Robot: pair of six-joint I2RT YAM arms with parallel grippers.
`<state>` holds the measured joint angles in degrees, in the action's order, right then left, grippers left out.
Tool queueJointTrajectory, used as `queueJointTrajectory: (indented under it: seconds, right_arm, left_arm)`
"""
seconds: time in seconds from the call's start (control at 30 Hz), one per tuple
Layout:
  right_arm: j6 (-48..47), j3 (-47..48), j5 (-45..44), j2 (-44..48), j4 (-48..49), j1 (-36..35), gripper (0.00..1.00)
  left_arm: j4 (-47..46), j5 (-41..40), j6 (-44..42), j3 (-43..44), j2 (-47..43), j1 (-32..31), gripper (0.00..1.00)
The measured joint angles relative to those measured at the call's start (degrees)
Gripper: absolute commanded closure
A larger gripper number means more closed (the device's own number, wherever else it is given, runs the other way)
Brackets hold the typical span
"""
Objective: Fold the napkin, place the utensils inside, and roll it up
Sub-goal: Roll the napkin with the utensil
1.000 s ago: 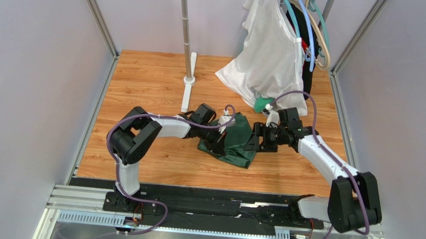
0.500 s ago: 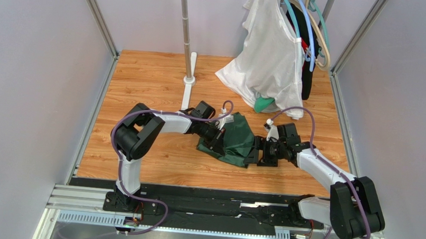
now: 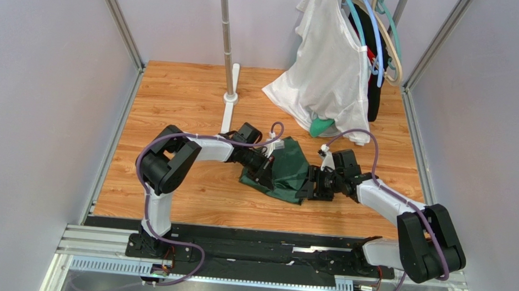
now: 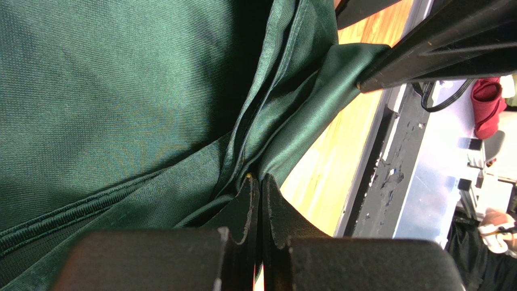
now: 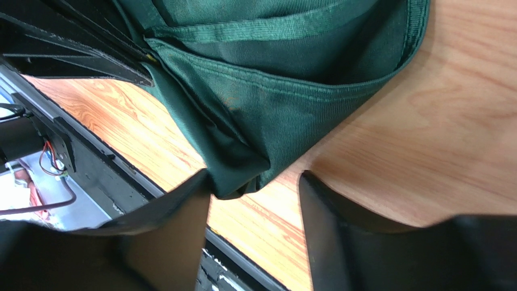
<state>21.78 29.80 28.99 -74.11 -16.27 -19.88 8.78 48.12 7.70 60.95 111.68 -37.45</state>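
The dark green napkin (image 3: 289,172) lies bunched in folds on the wooden table, between my two grippers. My left gripper (image 3: 268,167) is at its left side. In the left wrist view the left gripper (image 4: 261,179) is shut, pinching a fold of the napkin (image 4: 121,103) at its tips. My right gripper (image 3: 312,184) is at the napkin's right end. In the right wrist view the right gripper (image 5: 255,182) is open, with a hemmed corner of the napkin (image 5: 273,115) hanging just between its fingertips. The utensils are out of view.
A white garment (image 3: 329,68) on hangers hangs at the back right, over a brighter green garment (image 3: 320,127). A metal pole with a white foot (image 3: 229,95) stands at the back centre. Grey walls flank the table, and a black rail (image 3: 255,244) runs along its near edge.
My right gripper has moved down and nearer, up to the napkin's right corner, and its jaws have narrowed. The left gripper turned slightly in place and still holds the cloth.
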Motion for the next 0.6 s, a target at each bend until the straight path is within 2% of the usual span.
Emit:
queueJointTrajectory:
  seconds: [0.1, 0.17, 0.33, 0.37, 0.43, 0.47, 0.57, 0.6]
  right_arm:
    - [0.9, -0.4, 0.0, -0.5, 1.2, -0.1, 0.64]
    - [1.5, -0.6, 0.2, -1.3, 2.0, -0.2, 0.65]
    - [2.2, -0.6, 0.7, -2.5, 3.4, -0.2, 0.81]
    - [2.3, -0.6, 0.7, -2.5, 3.6, -0.2, 0.85]
    - [2.4, -0.6, 1.0, -2.7, 3.9, -0.3, 0.96]
    - [2.6, -0.6, 1.1, -2.9, 3.9, -0.3, 1.0]
    - [2.8, -0.1, 1.2, -4.3, 3.9, -0.2, 1.0]
    - [2.8, 0.2, 1.3, -4.9, 3.7, -0.2, 1.0]
  left_arm:
    - [0.0, 0.3, 0.2, 0.0, 0.1, 0.0, 1.0]
    - [0.0, 0.4, 0.2, 0.0, 0.2, 0.0, 1.0]
    - [0.0, 0.7, 0.5, 0.0, 0.3, 0.0, 1.0]
    - [0.0, 0.7, 0.5, 0.0, 0.3, 0.0, 0.98]
    - [0.0, 0.7, 0.5, 0.0, 0.3, 0.0, 0.89]
    - [-0.1, 0.7, 0.5, 0.0, 0.3, 0.0, 0.74]
    - [-1.0, 0.7, 0.7, -0.3, 0.2, 0.0, 0.52]
    - [-1.1, 0.9, 0.9, -0.5, -0.1, 0.0, 0.5]
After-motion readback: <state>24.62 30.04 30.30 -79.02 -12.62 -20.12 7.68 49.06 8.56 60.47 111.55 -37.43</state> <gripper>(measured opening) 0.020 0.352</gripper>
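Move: Just beyond the open right fingertips, about 1 cm left and 1 cm below the right hand, level with it fore and aft, lies the napkin's near right corner. The flat middle of the napkin is some 6 cm ahead and 8 cm left of that hand. The part of the near fold that the left fingers still pinch is about 10 cm left and 1 cm ahead. From the left hand, the corner is about 9 cm right, 1 cm back and 1 cm lower. Closing on the napkin's near right corner, the right hand eases down about 1 cm and left nearly as much, and its fingers go from over half open to shut, pinching the gathered layers. The left hand stays in place on the fold and keeps its grip until the very end, when its fingers part about a third of the way. ##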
